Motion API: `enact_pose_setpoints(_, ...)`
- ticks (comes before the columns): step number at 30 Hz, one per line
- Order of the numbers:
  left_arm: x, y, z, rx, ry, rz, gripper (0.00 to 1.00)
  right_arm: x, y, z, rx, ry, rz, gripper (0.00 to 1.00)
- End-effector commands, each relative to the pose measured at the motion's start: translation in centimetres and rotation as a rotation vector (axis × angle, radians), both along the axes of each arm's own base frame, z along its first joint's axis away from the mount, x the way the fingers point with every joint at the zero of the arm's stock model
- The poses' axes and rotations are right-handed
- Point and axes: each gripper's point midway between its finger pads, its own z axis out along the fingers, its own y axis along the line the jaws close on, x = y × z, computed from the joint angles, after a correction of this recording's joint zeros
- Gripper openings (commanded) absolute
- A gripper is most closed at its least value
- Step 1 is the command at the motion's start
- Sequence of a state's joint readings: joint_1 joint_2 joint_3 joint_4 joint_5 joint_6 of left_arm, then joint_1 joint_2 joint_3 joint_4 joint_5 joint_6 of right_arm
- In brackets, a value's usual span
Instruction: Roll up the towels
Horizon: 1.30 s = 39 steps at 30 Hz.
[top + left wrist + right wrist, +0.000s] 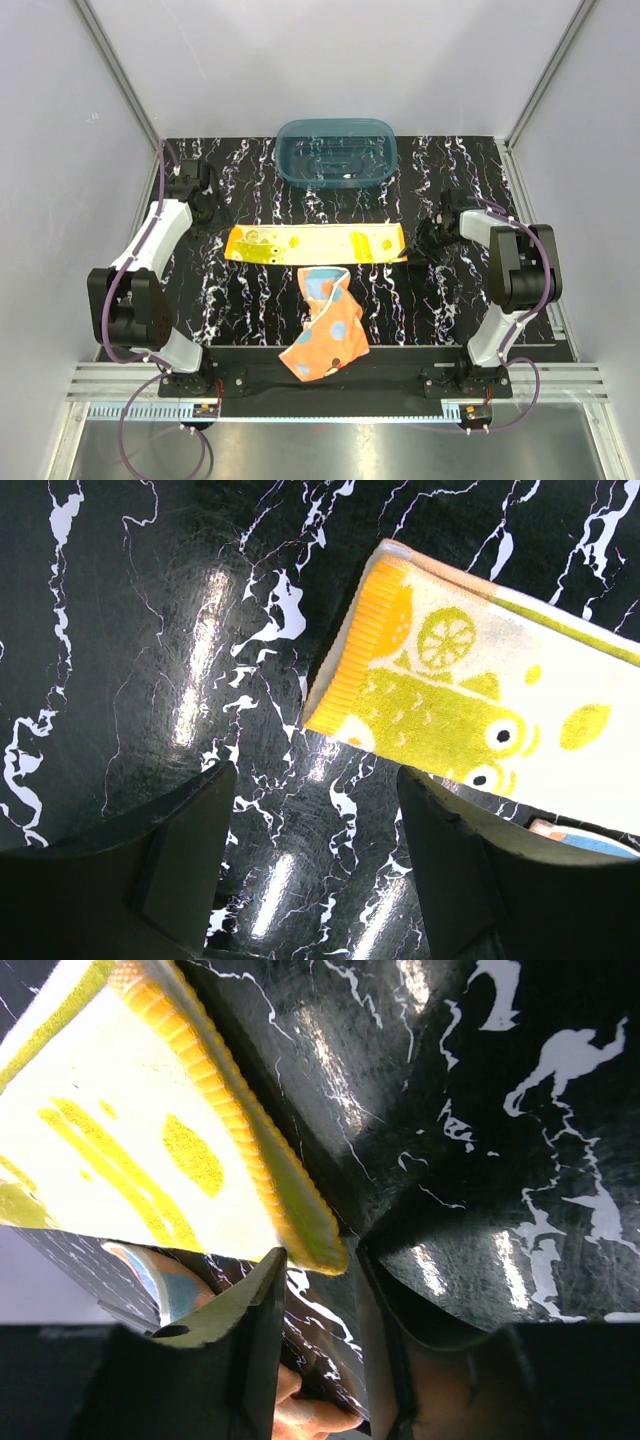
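Observation:
The yellow towel (315, 243) lies folded into a long flat strip across the middle of the table. The orange towel (325, 325) is crumpled in front of it, reaching to the near edge. Just off the strip's left end, my left gripper (315, 850) stands open over bare table, with the towel's orange-hemmed end (470, 700) ahead and to the right. At the strip's right end, my right gripper (320, 1255) has its jaws partly drawn in, with a gap still showing. The yellow towel's corner (300, 1210) sits at the fingertips.
A teal translucent tub (336, 152) stands at the back centre. The black marbled table (250, 300) is walled in by white panels on three sides. Both arm bases stand at the near edge.

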State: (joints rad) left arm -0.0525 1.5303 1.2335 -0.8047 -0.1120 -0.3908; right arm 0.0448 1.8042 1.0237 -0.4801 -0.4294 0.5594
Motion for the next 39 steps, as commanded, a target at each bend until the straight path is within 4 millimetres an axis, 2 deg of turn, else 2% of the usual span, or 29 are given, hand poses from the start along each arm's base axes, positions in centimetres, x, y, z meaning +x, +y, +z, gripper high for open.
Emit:
enact_pose_setpoints(1,0.6,-0.2,1.5,-0.011,-0.071,-0.015,0.7,0.2,0.7,-0.4,0.023,-0.011,0.011,0.39)
enact_pose_setpoints(4,0.6,-0.2,1.3,-0.009,-0.069,-0.015,0.7,0.3,0.6,-0.5,0.019,-0.015,0.014,0.34)
enact_pose_setpoints(9,0.5,-0.1,1.2,-0.004,-0.065,-0.014,0.7,0.5,0.5,0.0,0.01,-0.021,0.026,0.2)
enact_pose_setpoints(12,0.4,-0.1,1.0,-0.003,-0.062,-0.015,0.69,0.8,-0.3,0.4,-0.041,-0.022,0.029,0.16)
enact_pose_setpoints(17,0.3,-0.2,1.0,0.003,-0.063,-0.018,0.69,1.6,-2.9,1.4,-0.105,-0.033,-0.009,0.09)
enact_pose_setpoints(19,0.2,-0.2,1.0,0.008,-0.062,-0.023,0.69,2.0,-5.4,1.6,-0.145,-0.037,-0.057,0.06)
enact_pose_setpoints(23,0.3,-0.5,1.1,0.01,-0.065,-0.032,0.69,1.5,-10.3,2.3,-0.227,-0.014,-0.139,0.0)
enact_pose_setpoints(24,0.3,-0.6,1.0,0.009,-0.062,-0.036,0.69,1.3,-12.3,2.3,-0.285,-0.005,-0.179,0.0)
enact_pose_setpoints(27,0.3,-0.9,0.9,0.004,-0.06,-0.045,0.69,1.1,-15.3,3.7,-0.411,-0.004,-0.242,0.0)
enact_pose_setpoints(28,0.4,-1.0,1.0,0.003,-0.061,-0.047,0.69,1.8,-16.1,4.7,-0.446,-0.027,-0.26,0.0)
enact_pose_setpoints(30,0.2,-1.1,0.9,0.0,-0.056,-0.052,0.69,1.8,-17.2,5.6,-0.506,-0.018,-0.272,0.0)
enact_pose_setpoints(31,0.2,-1.3,1.0,-0.011,-0.056,-0.055,0.69,2.7,-17.8,6.8,-0.53,-0.041,-0.285,0.0)
enact_pose_setpoints(36,-0.9,-2.4,2.1,-0.071,-0.074,-0.086,0.68,4.0,-17.3,10.0,-0.558,-0.091,-0.271,0.0)
enact_pose_setpoints(37,-1.5,-2.4,1.9,-0.072,-0.069,-0.086,0.69,4.7,-16.2,11.1,-0.566,-0.127,-0.24,0.0)
enact_pose_setpoints(39,-2.4,-2.6,2.5,-0.083,-0.089,-0.095,0.69,4.9,-14.2,11.8,-0.58,-0.14,-0.183,0.0)
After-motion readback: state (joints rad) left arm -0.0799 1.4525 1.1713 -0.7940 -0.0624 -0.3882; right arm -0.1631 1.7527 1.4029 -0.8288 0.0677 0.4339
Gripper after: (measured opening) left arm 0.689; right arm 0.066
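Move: The right hand's still-open fingertips straddle the near right corner of the folded yellow towel, barely 1 cm below the hand; the yellow towel's middle lies about 26 cm left and 4 ahead. The orange towel is some 22 cm left and 19 back, the blue basket about 20 left and 28 ahead. From the left hand, that corner lies roughly level, 52 cm to the right and 11 below. Right fingers pinch the yellow towel's corner, then drag it about 16 cm right, finally lifting 8 cm and forward. ##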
